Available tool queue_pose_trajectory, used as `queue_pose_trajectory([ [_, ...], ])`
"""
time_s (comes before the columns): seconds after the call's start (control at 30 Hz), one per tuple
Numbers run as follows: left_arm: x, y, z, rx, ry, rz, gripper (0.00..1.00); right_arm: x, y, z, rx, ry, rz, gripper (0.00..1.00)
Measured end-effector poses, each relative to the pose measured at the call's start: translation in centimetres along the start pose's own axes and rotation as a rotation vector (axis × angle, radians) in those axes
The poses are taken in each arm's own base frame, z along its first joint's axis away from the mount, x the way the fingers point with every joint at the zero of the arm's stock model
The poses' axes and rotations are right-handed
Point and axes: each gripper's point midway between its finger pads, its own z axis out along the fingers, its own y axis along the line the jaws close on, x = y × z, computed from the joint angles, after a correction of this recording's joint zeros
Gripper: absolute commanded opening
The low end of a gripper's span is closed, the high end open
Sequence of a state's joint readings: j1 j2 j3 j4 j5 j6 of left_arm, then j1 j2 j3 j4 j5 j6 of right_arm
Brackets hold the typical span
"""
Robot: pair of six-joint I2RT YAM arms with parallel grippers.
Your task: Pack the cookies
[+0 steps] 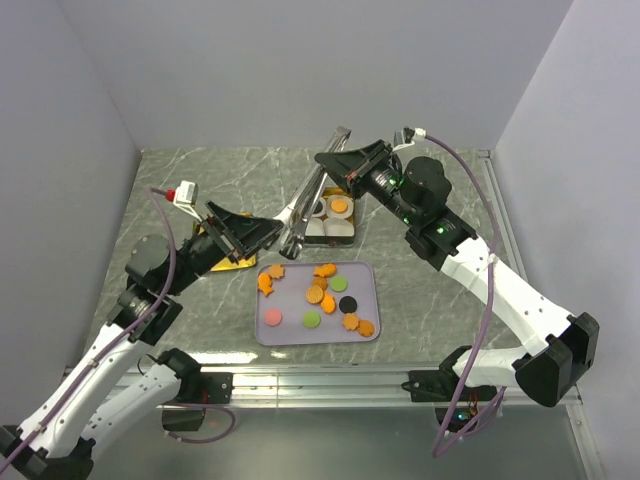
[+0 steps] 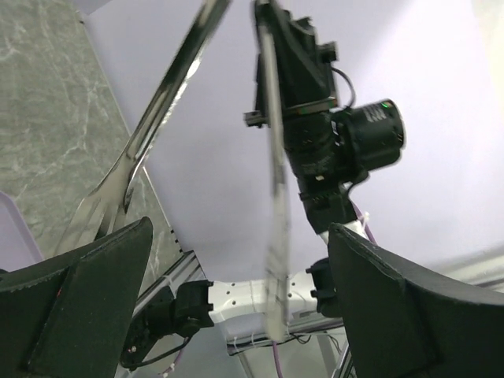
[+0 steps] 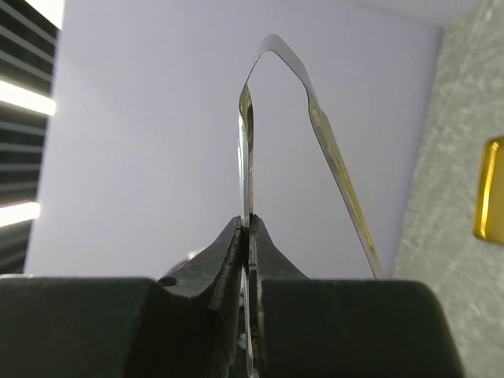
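The cookies [image 1: 322, 292], mostly orange with pink, green and black discs, lie loose on a lavender tray [image 1: 366, 270]. One orange cookie [image 1: 340, 206] sits in a white paper cup inside a dark box [image 1: 349, 232] behind the tray. My right gripper [image 1: 335, 160] [image 3: 249, 224] is shut on one arm of a pair of metal tongs [image 1: 306, 200] [image 3: 315, 110], held slanting above the box. My left gripper [image 1: 262, 235] [image 2: 240, 228] stands open at the tongs' lower tips. In the left wrist view one arm of the tongs [image 2: 272, 173] runs between my fingers without touching them.
A gold flat piece [image 1: 235, 263] [image 3: 490, 189] lies on the marble table under my left gripper, left of the tray. Grey walls close in the back and both sides. A metal rail [image 1: 320, 378] runs along the near edge.
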State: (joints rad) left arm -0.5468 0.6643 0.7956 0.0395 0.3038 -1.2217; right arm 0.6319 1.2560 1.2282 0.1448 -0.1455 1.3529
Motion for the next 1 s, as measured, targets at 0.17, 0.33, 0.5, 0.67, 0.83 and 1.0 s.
queue_pose_trajectory([
  [0.17,-0.1,1.3,1.3,-0.039,-0.001,-0.036,0.90,-1.0,0.7,0.2,-0.019,-0.062,0.013,0.00],
  [0.33,-0.7,0.5,2.1,-0.027,-0.007,-0.044,0.71,-1.9,0.5,0.4,-0.010,-0.114,0.021,0.00],
  [0.5,-1.5,-0.9,2.1,0.002,-0.029,-0.052,0.33,-2.2,0.1,0.4,0.004,-0.147,0.023,0.00],
  [0.67,-1.9,-1.5,2.2,0.001,-0.038,-0.048,0.00,-2.3,0.0,0.3,0.003,-0.165,0.037,0.00],
  [0.83,-2.1,-2.0,2.6,-0.011,-0.026,-0.040,0.00,-2.6,0.1,0.0,-0.001,-0.186,0.047,0.13],
  [1.0,-2.3,-2.2,2.6,-0.037,-0.023,0.007,0.00,-2.1,-0.7,-0.4,0.037,-0.162,0.002,0.77],
])
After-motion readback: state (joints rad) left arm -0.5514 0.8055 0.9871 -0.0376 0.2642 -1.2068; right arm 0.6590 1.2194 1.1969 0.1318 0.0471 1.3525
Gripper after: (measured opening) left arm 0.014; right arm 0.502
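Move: The silver tongs are in my right fingers. Their middle lies about 6 cm ahead of my open left hand, 6 cm to its right and 2 cm above; from my right hand it is some 6 cm back, 1 cm left and 2 cm below. On the table, roughly 39 cm under my left hand, the cookie tray is 1 cm ahead and 5 cm right, the tin 27 cm ahead and 8 cm right, and the gold lid 20 cm ahead and 20 cm left. I pass the tongs across in mid-air: my left hand edges about 2 cm forward around one leg, dips slightly, then rises some 4 cm while its fingers shut from wide open and pinch that leg on the head side. My right hand keeps its hold, easing about 2 cm right and forward and turning roughly 10 degrees clockwise, then opens about halfway at the very end. ##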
